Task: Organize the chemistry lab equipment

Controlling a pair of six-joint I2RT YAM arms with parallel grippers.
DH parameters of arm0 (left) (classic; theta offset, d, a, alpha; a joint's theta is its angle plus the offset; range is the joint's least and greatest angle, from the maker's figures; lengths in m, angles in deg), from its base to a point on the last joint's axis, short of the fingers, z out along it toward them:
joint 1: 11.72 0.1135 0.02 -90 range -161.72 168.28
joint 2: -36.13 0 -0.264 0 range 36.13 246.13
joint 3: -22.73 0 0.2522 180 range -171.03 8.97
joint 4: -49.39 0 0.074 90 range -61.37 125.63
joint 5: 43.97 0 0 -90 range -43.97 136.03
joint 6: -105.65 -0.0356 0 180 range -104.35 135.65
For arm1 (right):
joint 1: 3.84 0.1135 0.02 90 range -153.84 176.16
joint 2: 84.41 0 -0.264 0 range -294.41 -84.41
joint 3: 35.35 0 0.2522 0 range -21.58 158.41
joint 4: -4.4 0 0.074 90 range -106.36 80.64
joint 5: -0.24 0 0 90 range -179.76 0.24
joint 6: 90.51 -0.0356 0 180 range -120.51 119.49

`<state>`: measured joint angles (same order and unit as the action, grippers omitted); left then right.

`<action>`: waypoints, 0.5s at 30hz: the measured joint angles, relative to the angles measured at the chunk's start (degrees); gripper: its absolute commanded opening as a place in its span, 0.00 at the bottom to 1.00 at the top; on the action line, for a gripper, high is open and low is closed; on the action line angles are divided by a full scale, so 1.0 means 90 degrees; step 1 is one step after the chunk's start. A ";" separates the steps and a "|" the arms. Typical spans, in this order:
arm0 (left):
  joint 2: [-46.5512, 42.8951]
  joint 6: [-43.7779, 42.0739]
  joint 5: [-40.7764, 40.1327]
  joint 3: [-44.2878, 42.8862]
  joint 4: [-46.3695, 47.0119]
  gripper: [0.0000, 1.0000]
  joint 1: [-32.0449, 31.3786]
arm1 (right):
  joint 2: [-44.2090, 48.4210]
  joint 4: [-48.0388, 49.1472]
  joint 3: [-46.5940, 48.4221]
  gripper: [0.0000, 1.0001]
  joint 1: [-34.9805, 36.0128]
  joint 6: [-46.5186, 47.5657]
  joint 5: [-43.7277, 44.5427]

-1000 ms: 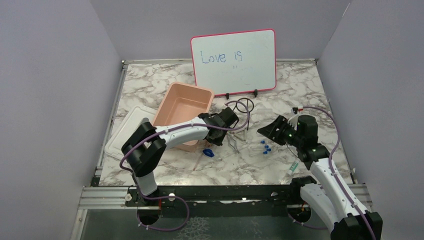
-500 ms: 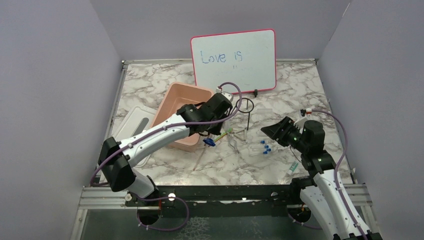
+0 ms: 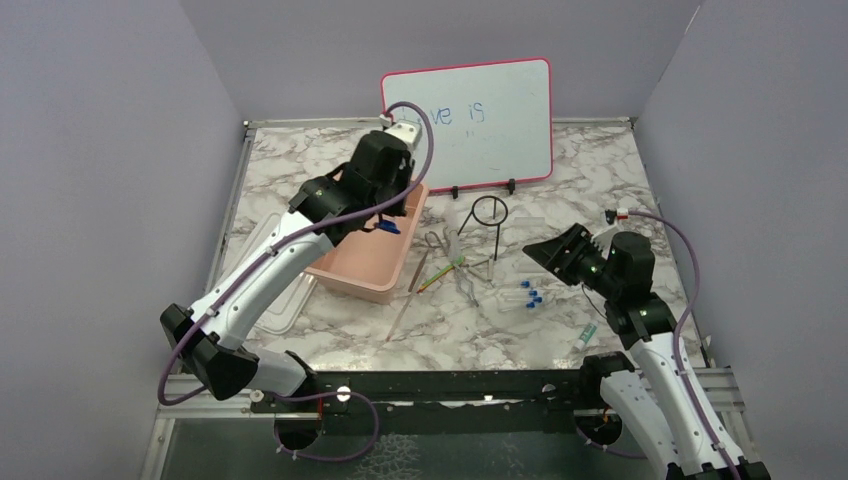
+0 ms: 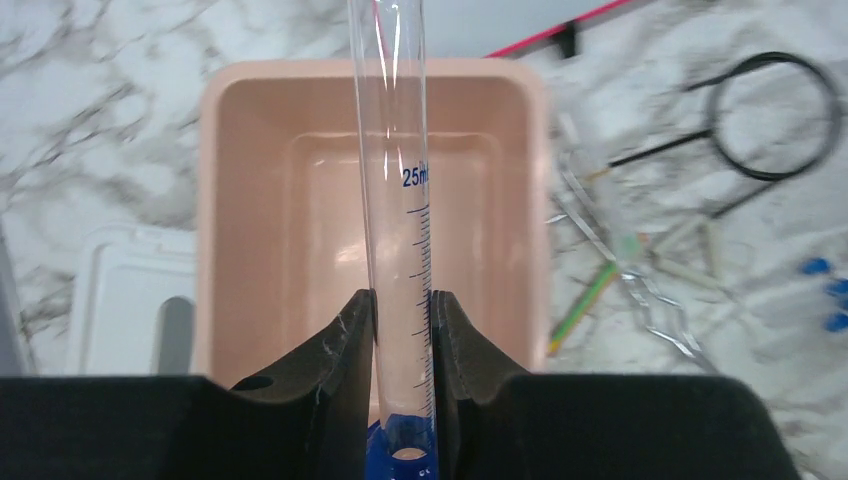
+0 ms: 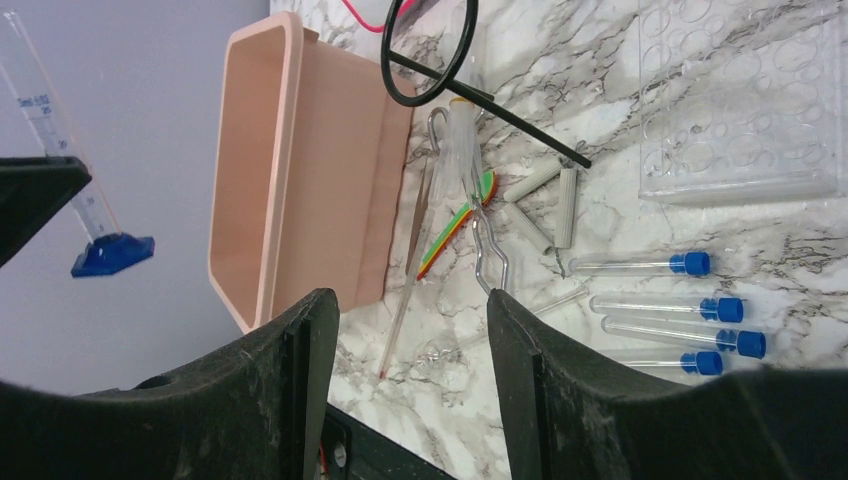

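Observation:
My left gripper [image 4: 400, 320] is shut on a clear 25 ml graduated cylinder [image 4: 398, 180] with a blue base, held above the pink tub [image 4: 235, 200]; it also shows in the top view [image 3: 387, 222]. My right gripper [image 3: 550, 250] is open and empty, hovering right of the loose items. On the table lie the black ring tripod [image 3: 488, 212], thin metal tongs [image 3: 466, 282], the green-handled tool [image 3: 441, 274] and several blue-capped tubes [image 3: 526, 295]. The right wrist view shows the tubes [image 5: 650, 300], tripod [image 5: 430, 50] and tongs [image 5: 490, 255].
The pink-framed whiteboard [image 3: 495, 120] stands at the back. The white lid [image 3: 262, 262] lies left of the tub. A clear plastic rack [image 5: 740, 100] lies beyond the tubes. A thin glass rod [image 3: 400, 318] and a green-tipped item [image 3: 588, 334] lie near the front.
My left arm has lifted the graduated cylinder off the table to the right of the tub and carried it back and left, over the tub. The right gripper has barely moved.

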<state>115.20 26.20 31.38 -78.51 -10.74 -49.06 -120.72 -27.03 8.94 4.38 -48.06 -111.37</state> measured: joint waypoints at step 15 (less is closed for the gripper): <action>0.1673 -0.0668 0.0036 0.1088 0.0301 0.12 0.1559 | -0.0736 0.0588 -0.0075 0.61 0.0000 0.0119 -0.0104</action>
<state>130.26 20.19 31.70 -68.72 -8.03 -35.03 -127.35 -21.74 8.26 4.38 -46.99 -112.31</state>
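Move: I hold the measuring cylinder high with my left hand. The middle of the pink bin I'm taking it to lies about 7 cm left, 3 cm ahead and 20 cm below. The white lid is some 27 cm left and 6 cm back; to my right, well below, lie the tongs, 14 cm over and 5 cm back, and the ring stand, 21 cm over and about level fore-and-aft. From my right hand the bin is about 35 cm left, 11 cm ahead and 11 cm lower. I lower the measuring cylinder some 15 cm into the pink bin with my left hand. First I swing it about 8 cm left over the bin, easing forward a little as it starts to sink, then go nearly straight down. The wrist tips about 20 degrees further downward and my fingers keep their hold; my right hand, empty, drifts a couple of centimetres forward and down. ##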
